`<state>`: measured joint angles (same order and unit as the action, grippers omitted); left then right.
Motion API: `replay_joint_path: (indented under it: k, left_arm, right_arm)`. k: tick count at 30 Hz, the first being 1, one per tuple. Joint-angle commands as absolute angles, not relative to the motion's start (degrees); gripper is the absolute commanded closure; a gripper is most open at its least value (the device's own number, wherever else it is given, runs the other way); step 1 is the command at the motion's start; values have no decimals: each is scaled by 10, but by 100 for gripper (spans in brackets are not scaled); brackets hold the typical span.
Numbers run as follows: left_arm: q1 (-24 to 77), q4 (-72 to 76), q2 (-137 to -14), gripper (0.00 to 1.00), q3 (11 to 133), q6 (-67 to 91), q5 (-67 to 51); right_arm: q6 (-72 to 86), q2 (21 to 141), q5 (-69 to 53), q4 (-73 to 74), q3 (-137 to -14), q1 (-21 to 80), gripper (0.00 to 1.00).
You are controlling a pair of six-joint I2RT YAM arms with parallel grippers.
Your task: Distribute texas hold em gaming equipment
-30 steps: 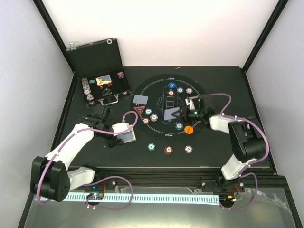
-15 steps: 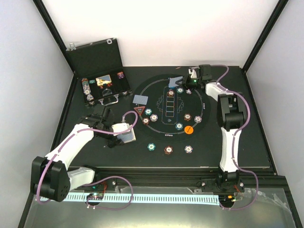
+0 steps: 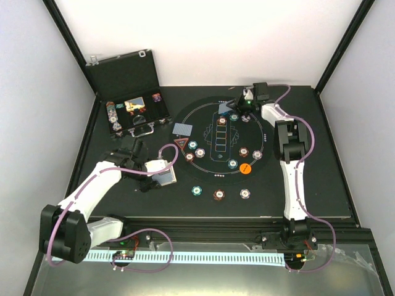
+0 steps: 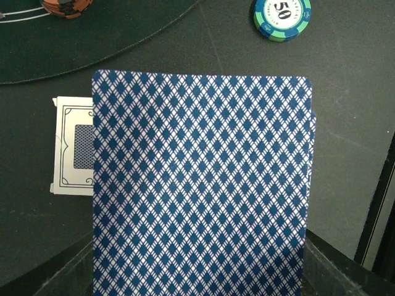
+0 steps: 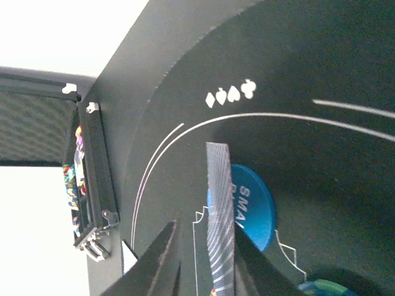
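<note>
My left gripper (image 3: 162,174) sits left of the round mat (image 3: 207,169), shut on a stack of playing cards (image 4: 200,185) whose blue diamond backs fill the left wrist view and hide the fingers. Under the stack a white-bordered card (image 4: 73,145) lies on the table. My right gripper (image 3: 236,106) reaches to the mat's far edge. There its jaws stand parted around an upright card (image 5: 219,209), which leans on the right finger (image 5: 250,265) with a gap to the left finger (image 5: 157,262). A blue disc (image 5: 253,206) lies just behind the card.
The open black case (image 3: 133,111) stands at the far left. A card (image 3: 182,129), a red triangle (image 3: 181,145), an orange disc (image 3: 245,168) and several chips lie on the mat. Three chips (image 3: 219,194) sit by its near edge, and a teal chip (image 4: 282,15) lies ahead of the left gripper.
The right arm has swung from the mat's middle to its far edge with the card, and its jaws have started to part. The left arm has not moved.
</note>
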<state>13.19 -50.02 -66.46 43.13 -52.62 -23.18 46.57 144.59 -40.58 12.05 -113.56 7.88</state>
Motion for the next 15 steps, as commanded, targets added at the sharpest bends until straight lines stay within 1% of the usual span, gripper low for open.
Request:
replay_joint_path:
  k: [1,3,6,10,13,15]
  left_arm:
    - [129,-516,-648,98,441,-521,-241]
    - [129,-519,-649,99,442,-522,-239]
    - [129,-522,-647,98,444,-524,-235]
    - [129,-528,-641,99,449,-524,-238]
    - [129,-532,-640,99,451,-527,-240]
    - [129,-533,-642,98,451,-527,-241]
  right_arm:
    - [460,1442,-398,148,-1164,79,73]
    - [449,1421,-390,156,-1150,79,61]
    - [425,1374,-369,166,-1114,78,51]
    - [382,1308,-337,213,-1058,77,44]
    - [370,1239,-305,198,-969,77,40]
    - [379,1192,-312,160,-887,79,38]
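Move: The right hand still has the card between its barely parted fingertips; the small blind disc it is meant for lies about 6 cm to the left, 1 cm ahead and 4 cm below. The green chip is about 1 cm to the left and 3 cm back, the red chip about 6 cm to the left and 5 cm back, both as low as the disc. From the left hand, which keeps hold of the card pack, the disc lies some 36 cm ahead, 29 cm to the right and 8 cm lower. The right fingertips let go of the card over the small blind disc, spreading from barely parted to more than half open. After a tiny lift the right hand draws away, about 5 cm back and 4 cm up, drifting a little right, while its left-pointing fingers tip some 10 degrees further down. ##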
